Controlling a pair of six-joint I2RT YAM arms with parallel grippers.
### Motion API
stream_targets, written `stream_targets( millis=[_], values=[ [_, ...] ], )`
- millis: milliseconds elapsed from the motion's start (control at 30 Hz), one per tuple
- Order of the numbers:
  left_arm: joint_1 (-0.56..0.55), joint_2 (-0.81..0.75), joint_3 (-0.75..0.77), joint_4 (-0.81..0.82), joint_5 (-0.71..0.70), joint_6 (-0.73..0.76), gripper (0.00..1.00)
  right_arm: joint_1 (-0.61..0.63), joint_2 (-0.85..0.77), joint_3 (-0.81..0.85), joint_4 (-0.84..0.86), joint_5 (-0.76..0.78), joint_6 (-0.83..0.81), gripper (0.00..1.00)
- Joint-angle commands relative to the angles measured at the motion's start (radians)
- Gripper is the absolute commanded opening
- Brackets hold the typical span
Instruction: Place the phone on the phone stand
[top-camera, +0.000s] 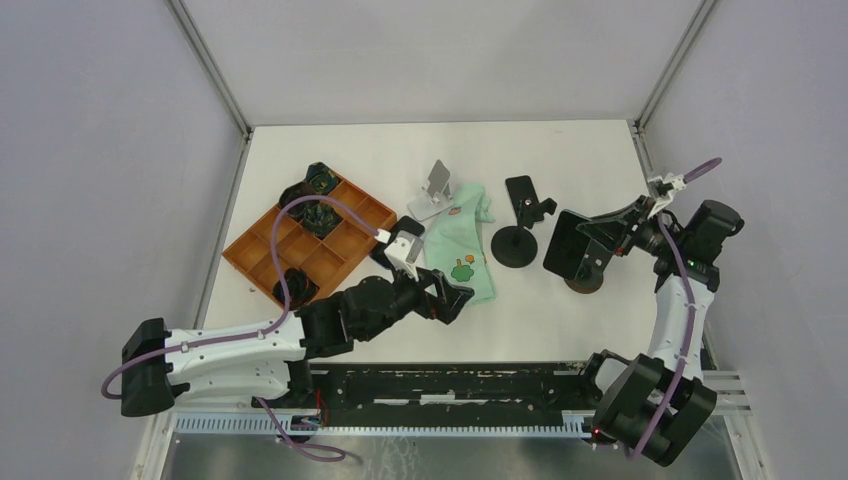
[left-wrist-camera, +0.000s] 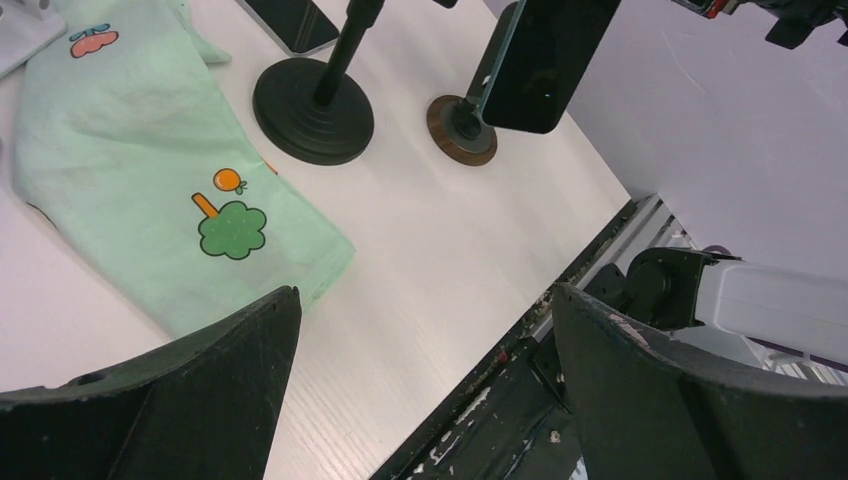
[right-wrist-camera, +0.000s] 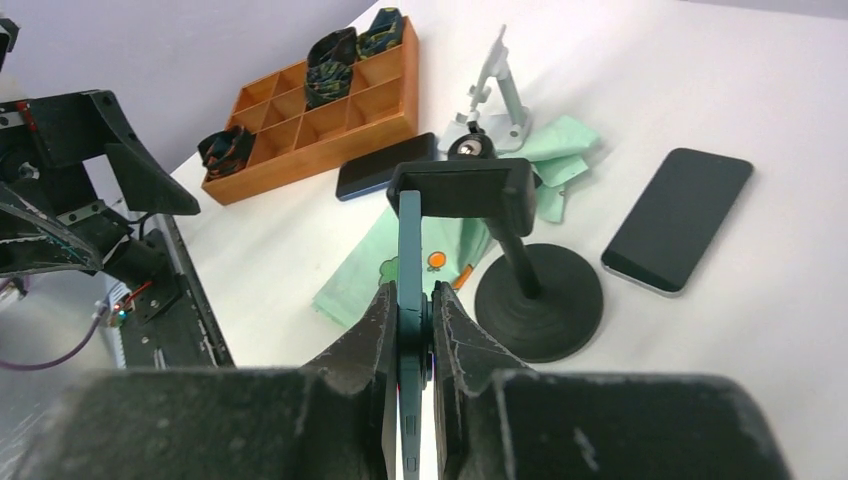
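My right gripper (right-wrist-camera: 412, 292) is shut on a dark blue phone (right-wrist-camera: 410, 240), held upright and edge-on between the fingers. In the top view this phone (top-camera: 566, 245) stands over a small stand with a round brown base (top-camera: 583, 284), and the right gripper (top-camera: 598, 238) is just right of it. From the left wrist the phone (left-wrist-camera: 545, 55) sits against the post of the brown-based stand (left-wrist-camera: 461, 131); I cannot tell whether it rests on it. My left gripper (left-wrist-camera: 425, 295) is open and empty above the table's near edge, by the green cloth (top-camera: 462, 245).
A black stand with a round base (top-camera: 514, 246) and clamp head stands left of the held phone. A second phone (top-camera: 522, 192) lies flat behind it. A white stand (top-camera: 436, 188) is at the cloth's far end. A wooden tray (top-camera: 262, 240) is left, a third phone (right-wrist-camera: 385, 166) beside it.
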Motion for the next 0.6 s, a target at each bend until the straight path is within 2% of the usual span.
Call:
stream_targets(
  millis=[0, 400, 500, 567],
  values=[
    [-0.004, -0.026, -0.015, 0.005, -0.050, 0.040, 1.00, -0.049, -0.025, 0.053, 0.076, -0.048, -0.013, 0.00],
    [-0.004, -0.085, -0.043, -0.025, -0.089, 0.039, 1.00, -0.149, 0.038, 0.086, 0.083, 0.008, -0.130, 0.01],
    [-0.004, -0.102, -0.048, -0.037, -0.099, 0.039, 1.00, -0.151, 0.065, 0.131, -0.058, 0.048, -0.278, 0.03],
    [-0.003, -0.113, -0.052, -0.044, -0.104, 0.039, 1.00, -0.152, 0.105, 0.204, -0.301, 0.092, -0.500, 0.05]
  ],
)
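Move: The right hand already holds the phone upright, its free end pointing forward-left. The wooden-based phone stand is about 9 cm ahead of this hand, 5 cm to its right and some 16 cm below. The black round-based stand is roughly 17 cm ahead and 13 cm left, and a flat phone about 32 cm ahead and 11 cm left, both lower. From the idle left hand, the wooden-based stand lies about 19 cm ahead and 35 cm right. The right arm carries the pinched phone almost level to the right, about 5.5 cm, away from the black stand and towards the space above the wooden-based stand, with a forward part of some 2 cm that builds up late. Meanwhile the wrist swings about 10 degrees clockwise, with a small roll that lowers its left side and a slight upward tip, the grip staying shut, while the open, empty left hand eases some 2 cm farther left, out of the way. ##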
